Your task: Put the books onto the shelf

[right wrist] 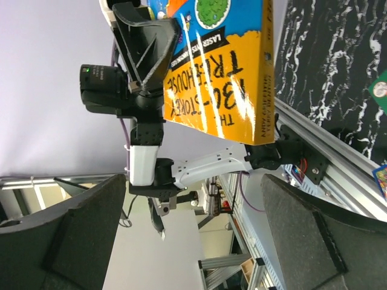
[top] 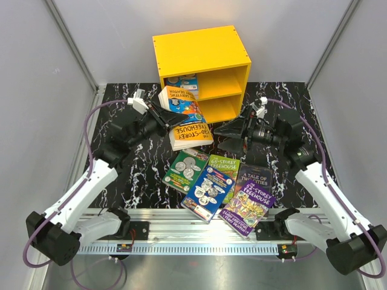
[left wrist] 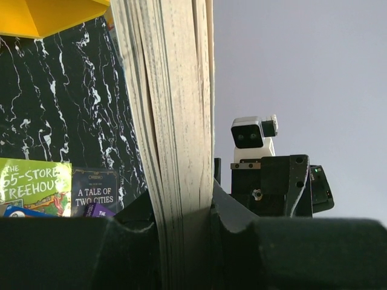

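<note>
My left gripper (top: pixel 167 116) is shut on a thick orange and blue Treehouse book (top: pixel 184 112), held tilted just in front of the yellow shelf (top: pixel 199 51). Its page edges (left wrist: pixel 175 121) run up between the jaws of the left gripper (left wrist: pixel 181 223). My right gripper (top: pixel 225 138) stands open just right of that book, with nothing between its fingers. In the right wrist view the orange cover (right wrist: pixel 224 78) hangs above the open right gripper (right wrist: pixel 193 235). One book (top: pixel 184 84) lies in the shelf's upper compartment. Several books lie flat near the front: green (top: pixel 186 169), blue (top: pixel 208 192), purple (top: pixel 249 205).
A green 65-Storey book (top: pixel 222 172) and the dark Tale of Two Cities (top: pixel 254 175) lie partly under the others. The shelf's lower compartment (top: pixel 221 109) faces the arms. A metal rail (top: pixel 199 220) runs along the table's near edge; grey walls close in both sides.
</note>
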Available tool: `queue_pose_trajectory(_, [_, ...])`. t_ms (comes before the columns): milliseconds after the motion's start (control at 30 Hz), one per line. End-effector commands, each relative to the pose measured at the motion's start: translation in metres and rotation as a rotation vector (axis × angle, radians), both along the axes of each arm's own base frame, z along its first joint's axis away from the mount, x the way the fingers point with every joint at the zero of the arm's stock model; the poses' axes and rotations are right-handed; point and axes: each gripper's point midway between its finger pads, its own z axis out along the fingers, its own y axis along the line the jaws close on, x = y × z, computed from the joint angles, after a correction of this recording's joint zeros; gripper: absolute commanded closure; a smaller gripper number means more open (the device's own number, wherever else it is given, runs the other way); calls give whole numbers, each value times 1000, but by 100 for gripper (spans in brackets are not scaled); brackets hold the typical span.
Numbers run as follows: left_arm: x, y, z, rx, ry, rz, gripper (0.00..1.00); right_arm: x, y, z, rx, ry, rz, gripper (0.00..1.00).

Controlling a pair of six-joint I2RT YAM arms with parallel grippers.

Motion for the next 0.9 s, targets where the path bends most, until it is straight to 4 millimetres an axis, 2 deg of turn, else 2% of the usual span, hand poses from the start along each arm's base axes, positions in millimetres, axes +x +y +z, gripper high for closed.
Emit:
queue_pose_trajectory(0, [0, 0, 66, -131, -156, 16, 100, 4, -6, 3, -36, -32, -73, 0])
queue_pose_trajectory(333, [-11, 2, 90, -277, -170, -5, 100, 29, 2, -6, 6, 7, -108, 0])
queue_pose_trajectory(467, [-11, 2, 90, -291, -164, -6, 100, 36, 6, 3, 58, -11, -115, 0])
queue_pose_trajectory(533, [-11, 1, 84, -288, -152, -7, 100, 38, 7, 6, 70, -16, -116, 7])
queue_pose_trajectory(567, [-11, 1, 82, -291, -147, -5, 100, 39, 7, 10, 86, -28, -111, 14])
queue_pose_trajectory(600, [-11, 1, 82, -294, -146, -4, 100, 41, 8, 10, 93, -27, -110, 28])
queue_pose_trajectory(700, [-11, -3, 77, -284, -144, -10, 100, 42, 10, 19, 133, -40, -100, 45])
queue_pose_trajectory(733, [-10, -5, 76, -280, -142, -11, 100, 42, 11, 21, 139, -43, -100, 54])
queue_pose_trajectory(867, [-7, -11, 71, -267, -136, 2, 100, 41, 10, 27, 159, -44, -104, 62])
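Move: My left hand holds the 130-Storey book by its page edge; the shelf's open front is about 17 cm ahead of that hand, 9 cm right and 15 cm lower. From my empty right hand the book's middle is about 6 cm ahead and 11 cm left, roughly level. On the table some 35 cm below, the green book lies about 4 cm ahead and 12 cm left, and the 65-Storey book 2 cm ahead and 5 cm right. I bring my wide-open right hand about 4 cm forward, dipping slightly and then rising again, to straddle the 130-Storey book's near right corner, and shut the fingers there across the spine. Meanwhile my left hand keeps its hold on the page side, lifting the book some 3 cm and rolling it about 10 degrees so the right side comes up. ##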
